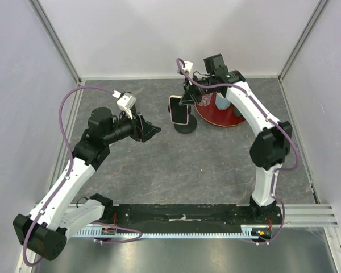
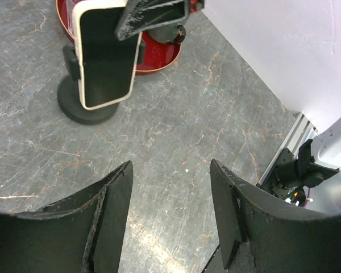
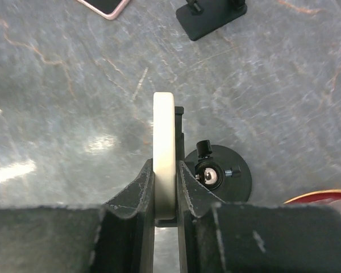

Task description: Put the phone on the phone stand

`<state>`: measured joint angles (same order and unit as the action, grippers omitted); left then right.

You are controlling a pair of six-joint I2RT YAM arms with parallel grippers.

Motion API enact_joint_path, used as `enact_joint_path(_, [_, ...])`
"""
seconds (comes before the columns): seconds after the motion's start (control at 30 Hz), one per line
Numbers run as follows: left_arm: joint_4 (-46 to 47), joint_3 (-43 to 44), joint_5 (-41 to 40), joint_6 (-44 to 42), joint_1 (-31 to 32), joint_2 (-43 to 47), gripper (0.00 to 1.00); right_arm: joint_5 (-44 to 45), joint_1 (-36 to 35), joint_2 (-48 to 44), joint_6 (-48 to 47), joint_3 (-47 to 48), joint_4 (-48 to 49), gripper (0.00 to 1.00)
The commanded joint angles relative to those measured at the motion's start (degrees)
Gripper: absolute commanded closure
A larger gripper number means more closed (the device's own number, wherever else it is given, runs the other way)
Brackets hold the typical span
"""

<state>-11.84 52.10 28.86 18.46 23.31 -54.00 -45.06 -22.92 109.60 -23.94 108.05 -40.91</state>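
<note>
A white-edged phone (image 1: 179, 110) with a dark screen stands upright against the holder of a black round-based phone stand (image 1: 186, 126). My right gripper (image 1: 187, 95) is shut on the phone's top edge from above. In the right wrist view the fingers (image 3: 142, 187) pinch the phone's cream edge (image 3: 163, 131), with the stand's base and ball joint (image 3: 227, 176) just right of it. In the left wrist view the phone (image 2: 105, 57) sits on the stand (image 2: 85, 108). My left gripper (image 1: 153, 131) is open and empty, left of the stand, above the table (image 2: 170, 165).
A red plate (image 1: 219, 116) with a small blue-and-white item lies to the right of the stand; it also shows in the left wrist view (image 2: 156, 54). The right wrist view shows a pink phone (image 3: 105, 7) lying flat and a black square-based holder (image 3: 210, 20) farther off. Walls enclose the table.
</note>
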Motion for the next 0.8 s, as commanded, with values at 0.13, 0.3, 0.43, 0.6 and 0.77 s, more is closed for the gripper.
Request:
enact_joint_path(0.13, [2.87, -0.50, 0.76, 0.88, -0.28, -1.81, 0.37, -8.99, 1.90, 14.58, -27.38, 28.50, -20.17, 1.00])
enact_joint_path(0.3, [3.22, -0.59, 0.76, 0.88, -0.28, -3.30, 0.37, -14.00, 4.10, 20.21, -29.22, 33.27, -20.27, 1.00])
enact_joint_path(0.43, [3.40, -0.68, 0.84, 0.88, -0.37, -4.36, 0.38, -15.05, 5.25, 21.88, -30.37, 34.41, -19.74, 1.00])
enact_joint_path(0.6, [3.22, -0.68, 0.41, 0.61, -0.46, -5.15, 0.38, -17.17, 6.83, 24.96, -26.34, 35.65, -14.66, 1.00])
enact_joint_path(0.77, [2.96, -0.59, -0.21, 0.35, -0.55, -5.77, 0.38, -18.49, 8.32, 26.63, -18.09, 35.57, -5.51, 1.00])
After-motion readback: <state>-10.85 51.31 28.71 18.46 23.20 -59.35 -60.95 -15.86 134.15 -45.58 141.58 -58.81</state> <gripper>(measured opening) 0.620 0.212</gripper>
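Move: The right hand already holds the phone, clamped in the round-based stand, so its goal is a bare patch of table. That patch lies about 10 cm ahead of this hand, 3 cm left and some 20 cm below. The glass stands about 16 cm ahead and 6 cm right; the red tray's middle is 15 cm ahead and 14 cm right. From the left hand, the patch is roughly 26 cm ahead, 11 cm right and 23 cm below. Keeping its pinch on the phone's right edge, the right hand carries phone and round-based stand about 7 cm forward towards the bare patch beside the tray, easing slightly down. It turns some 15 degrees counter-clockwise on the way. The empty left hand sinks about 3 cm, fingers still open. ##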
